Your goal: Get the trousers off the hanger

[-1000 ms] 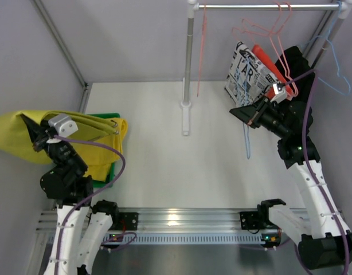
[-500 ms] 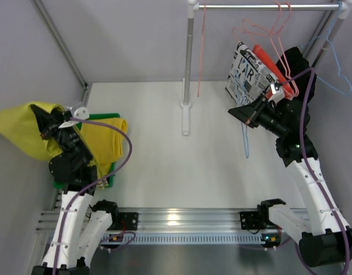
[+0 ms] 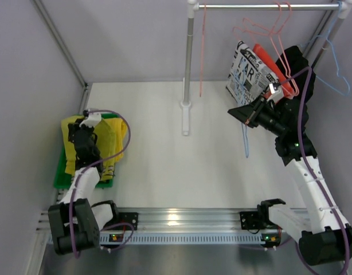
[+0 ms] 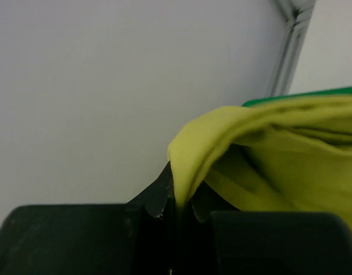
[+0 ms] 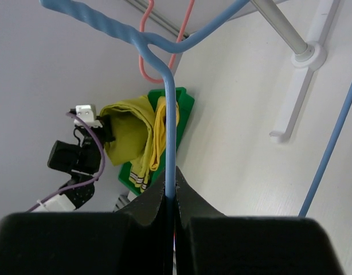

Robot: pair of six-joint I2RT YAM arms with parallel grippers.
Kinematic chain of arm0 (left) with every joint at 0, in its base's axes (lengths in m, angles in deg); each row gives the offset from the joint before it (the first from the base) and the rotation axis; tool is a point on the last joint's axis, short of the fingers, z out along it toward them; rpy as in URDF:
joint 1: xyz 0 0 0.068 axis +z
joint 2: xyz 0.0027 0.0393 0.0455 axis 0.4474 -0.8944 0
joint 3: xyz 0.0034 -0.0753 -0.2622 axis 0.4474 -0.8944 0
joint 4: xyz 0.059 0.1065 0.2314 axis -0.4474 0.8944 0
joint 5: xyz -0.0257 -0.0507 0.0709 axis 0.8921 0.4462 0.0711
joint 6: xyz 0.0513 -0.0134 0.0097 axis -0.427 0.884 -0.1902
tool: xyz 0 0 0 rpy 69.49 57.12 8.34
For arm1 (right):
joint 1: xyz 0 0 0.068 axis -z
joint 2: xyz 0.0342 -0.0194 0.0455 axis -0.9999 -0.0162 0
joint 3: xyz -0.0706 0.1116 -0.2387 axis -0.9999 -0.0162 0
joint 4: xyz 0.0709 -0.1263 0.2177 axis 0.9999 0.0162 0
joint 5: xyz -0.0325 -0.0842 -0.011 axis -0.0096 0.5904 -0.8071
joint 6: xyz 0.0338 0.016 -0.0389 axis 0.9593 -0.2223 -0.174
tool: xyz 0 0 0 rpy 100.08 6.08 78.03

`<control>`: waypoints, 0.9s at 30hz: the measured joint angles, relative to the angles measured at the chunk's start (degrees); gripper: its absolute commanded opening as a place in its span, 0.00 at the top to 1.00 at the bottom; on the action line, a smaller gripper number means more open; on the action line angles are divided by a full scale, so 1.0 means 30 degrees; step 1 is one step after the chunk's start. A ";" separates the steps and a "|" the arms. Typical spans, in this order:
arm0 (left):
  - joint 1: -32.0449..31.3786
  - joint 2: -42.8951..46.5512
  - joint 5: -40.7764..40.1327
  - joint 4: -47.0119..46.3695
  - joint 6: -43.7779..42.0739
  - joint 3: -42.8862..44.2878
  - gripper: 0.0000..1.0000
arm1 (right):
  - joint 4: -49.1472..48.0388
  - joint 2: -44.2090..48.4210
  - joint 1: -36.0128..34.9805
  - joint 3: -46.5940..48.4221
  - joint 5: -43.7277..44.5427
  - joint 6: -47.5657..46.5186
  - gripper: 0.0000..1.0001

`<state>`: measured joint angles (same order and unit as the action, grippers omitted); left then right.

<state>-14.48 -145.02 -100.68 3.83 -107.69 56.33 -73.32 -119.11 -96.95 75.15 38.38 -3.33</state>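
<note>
Both trousers lie in the green tray (image 3: 60, 177) at the left: a bright golden yellow pair (image 3: 112, 143) and a duller olive-yellow pair (image 3: 69, 127). My left gripper (image 4: 179, 206) is shut on a fold of the olive-yellow trousers (image 4: 268, 154), low over the tray's far end (image 4: 313, 97). My right gripper (image 5: 170, 192) is shut on the thin wire of a bare blue hanger (image 5: 169, 126), held up at the right of the table. From the top view, this hanger (image 3: 246, 143) dangles below the right gripper (image 3: 240, 112). The right wrist view shows both pairs (image 5: 130, 134) in the tray.
A clothes rail (image 3: 268, 7) crosses the back on a white pole with a foot (image 3: 186, 106). Pink hangers (image 3: 268, 34), a black-and-white printed cloth (image 3: 245, 71), a red-orange garment (image 3: 266, 60) and another blue hanger (image 3: 336, 77) hang from it. Grey walls close both sides.
My left arm has swung down from beside the left wall, carrying the olive-yellow trousers onto the tray. The right arm and its blue hanger have stayed put.
</note>
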 measured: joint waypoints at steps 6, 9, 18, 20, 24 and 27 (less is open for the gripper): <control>-0.0095 0.0372 0.3665 0.3126 0.4058 0.3184 1.00 | 0.0007 -0.0051 0.0000 -0.0029 0.0066 0.0000 1.00; -0.0707 -0.0124 0.4160 0.5173 0.4787 0.5676 1.00 | 0.0000 -0.0138 0.0000 -0.0029 0.0117 0.0015 1.00; -0.1195 -0.1231 0.6135 1.5875 0.6062 0.9530 1.00 | 0.0736 -0.0117 0.0000 0.0036 0.0393 -0.0852 1.00; -0.1217 -0.1064 0.6790 1.7894 0.6266 0.9100 0.98 | 0.1370 -0.0095 0.0000 0.0211 0.0503 -0.1282 1.00; -0.1209 -0.0590 0.8051 2.0997 0.6375 0.8116 0.64 | 0.2069 0.0211 -0.0007 0.0415 0.0627 -0.2113 1.00; -0.1209 -0.0546 0.9442 2.2942 0.6266 0.7919 0.31 | 0.2805 0.0408 -0.0007 0.0823 0.0627 -0.2798 1.00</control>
<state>-18.11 -146.66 -72.35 72.66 -88.90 80.09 -64.90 -117.88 -96.97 77.62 40.26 -11.72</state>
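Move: My left hand pinches one end of the yellow-green trousers over the outer side of the green bin. The bin's middle lies about level with me ahead, some 7 cm to my right and 17 cm below. The gold trousers already in it lie roughly 3 cm ahead, 9 cm right, equally low; the held pair's striped hem is around 12 cm back and 12 cm right. From my right hand, the bin is about 60 cm left, 4 cm ahead and 29 cm lower. Still gripping the trousers, I swing my left hand up, forward and right, about 8 cm higher, then bring it down and back over the bin, still going right, to fold the held end across the pile. It sinks some 16 cm from the top while the wrist tips the fingers steeply downward, and the fingers open to about half near the end. ##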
